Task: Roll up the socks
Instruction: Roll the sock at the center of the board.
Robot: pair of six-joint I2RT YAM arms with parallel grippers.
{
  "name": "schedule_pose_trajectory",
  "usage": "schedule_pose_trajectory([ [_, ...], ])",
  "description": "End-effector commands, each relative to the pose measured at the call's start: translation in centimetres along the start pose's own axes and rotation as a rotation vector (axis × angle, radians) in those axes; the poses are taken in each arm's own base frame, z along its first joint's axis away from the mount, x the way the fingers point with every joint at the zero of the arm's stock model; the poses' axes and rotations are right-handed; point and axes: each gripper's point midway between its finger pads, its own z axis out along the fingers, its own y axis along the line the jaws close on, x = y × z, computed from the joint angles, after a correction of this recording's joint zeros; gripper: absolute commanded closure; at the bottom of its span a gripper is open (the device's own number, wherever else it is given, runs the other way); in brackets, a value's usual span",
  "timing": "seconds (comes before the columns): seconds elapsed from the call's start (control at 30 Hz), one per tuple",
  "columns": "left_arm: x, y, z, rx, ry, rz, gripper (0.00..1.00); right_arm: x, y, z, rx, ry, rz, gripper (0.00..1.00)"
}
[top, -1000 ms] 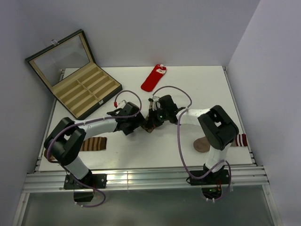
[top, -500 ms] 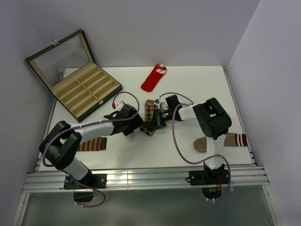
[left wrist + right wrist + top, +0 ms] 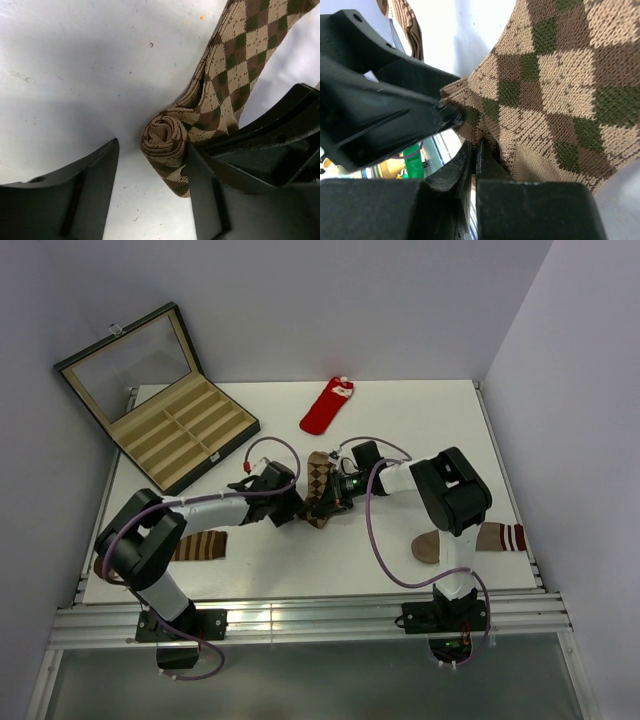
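Note:
The argyle sock point(image 3: 318, 478) lies mid-table with its near end wound into a small roll point(image 3: 165, 141). My left gripper point(image 3: 151, 152) is open and straddles that roll: the right finger point(image 3: 205, 190) touches it and the left finger point(image 3: 92, 185) stands clear of it. My right gripper point(image 3: 476, 146) is shut, its tips tucked into a fold of the same sock point(image 3: 560, 95) from the other side. Whether cloth is pinched between them does not show. In the top view the two grippers point(image 3: 290, 506) point(image 3: 336, 496) meet at the roll. The red sock point(image 3: 327, 406) lies flat at the back.
An open compartment box point(image 3: 178, 430) with its lid raised sits at the back left. A ring-striped sock point(image 3: 200, 545) lies near the left arm. A plain tan-brown sock point(image 3: 432, 546) with a striped cuff lies near the right arm's base.
The argyle sock still lies laid out flat with only its near end rolled. The right arm shifted. The left jaws have narrowed around the roll.

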Motion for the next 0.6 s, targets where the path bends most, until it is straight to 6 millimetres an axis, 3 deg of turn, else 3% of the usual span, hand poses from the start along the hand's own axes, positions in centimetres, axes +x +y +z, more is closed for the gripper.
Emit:
schedule_pose_trajectory([
  [0.0,0.9,1.3,0.7,-0.065,0.029,0.001,0.48,0.6,-3.9,0.0,0.17,-0.016,0.046,1.0],
  [0.13,1.3,1.9,1.1,-0.101,0.048,0.008,0.69,-0.2,-3.3,-0.5,0.192,-0.05,-0.006,1.0],
  [0.17,1.3,1.9,1.1,-0.106,0.052,0.012,0.79,-0.5,-2.8,-0.8,0.191,-0.064,-0.039,0.98],
  [0.3,1.3,2.2,1.5,-0.139,0.062,0.04,0.94,-1.2,-0.9,-1.6,0.204,-0.129,-0.154,0.85],
  [0.33,1.2,1.9,1.6,-0.139,0.063,0.046,0.96,-1.4,-0.5,-1.6,0.219,-0.148,-0.193,0.74],
  [0.4,1.1,1.9,1.6,-0.152,0.063,0.068,0.98,-1.8,0.8,-2.5,0.246,-0.197,-0.29,0.64],
  [0.47,0.9,1.6,1.7,-0.151,0.061,0.094,0.99,-2.0,0.5,-3.0,0.351,-0.249,-0.357,0.59],
  [0.5,0.9,1.6,1.7,-0.157,0.062,0.103,0.99,-2.6,1.6,-3.9,0.377,-0.299,-0.423,0.57],
  [0.57,0.7,1.4,1.6,-0.155,0.06,0.119,0.99,-2.6,1.6,-4.4,0.442,-0.347,-0.492,0.54],
])
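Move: The rolled end of the sock sits just off the left hand's open fingertips, about 2 cm to the right, 1 cm ahead and 1 cm lower. From that hand, the flat rest of the sock has its middle some 6 cm ahead and 4 cm right, the red sock is about 24 cm ahead and 5 cm right, and the box is roughly 17 cm ahead and 25 cm left. For the right hand, its shut fingers already at the roll, the roll's middle is about 2 cm left, level, 1 cm lower. Edging right and a little forward, about 2 cm in all and level, the left hand closes its fingers nearly shut and pinches the rolled end. Once they are mostly closed, the right hand opens about halfway, comes free of the roll and rises some 3 cm, drifting slightly right while its wrist turns nearly 30 degrees, fingers tipping farther down. ##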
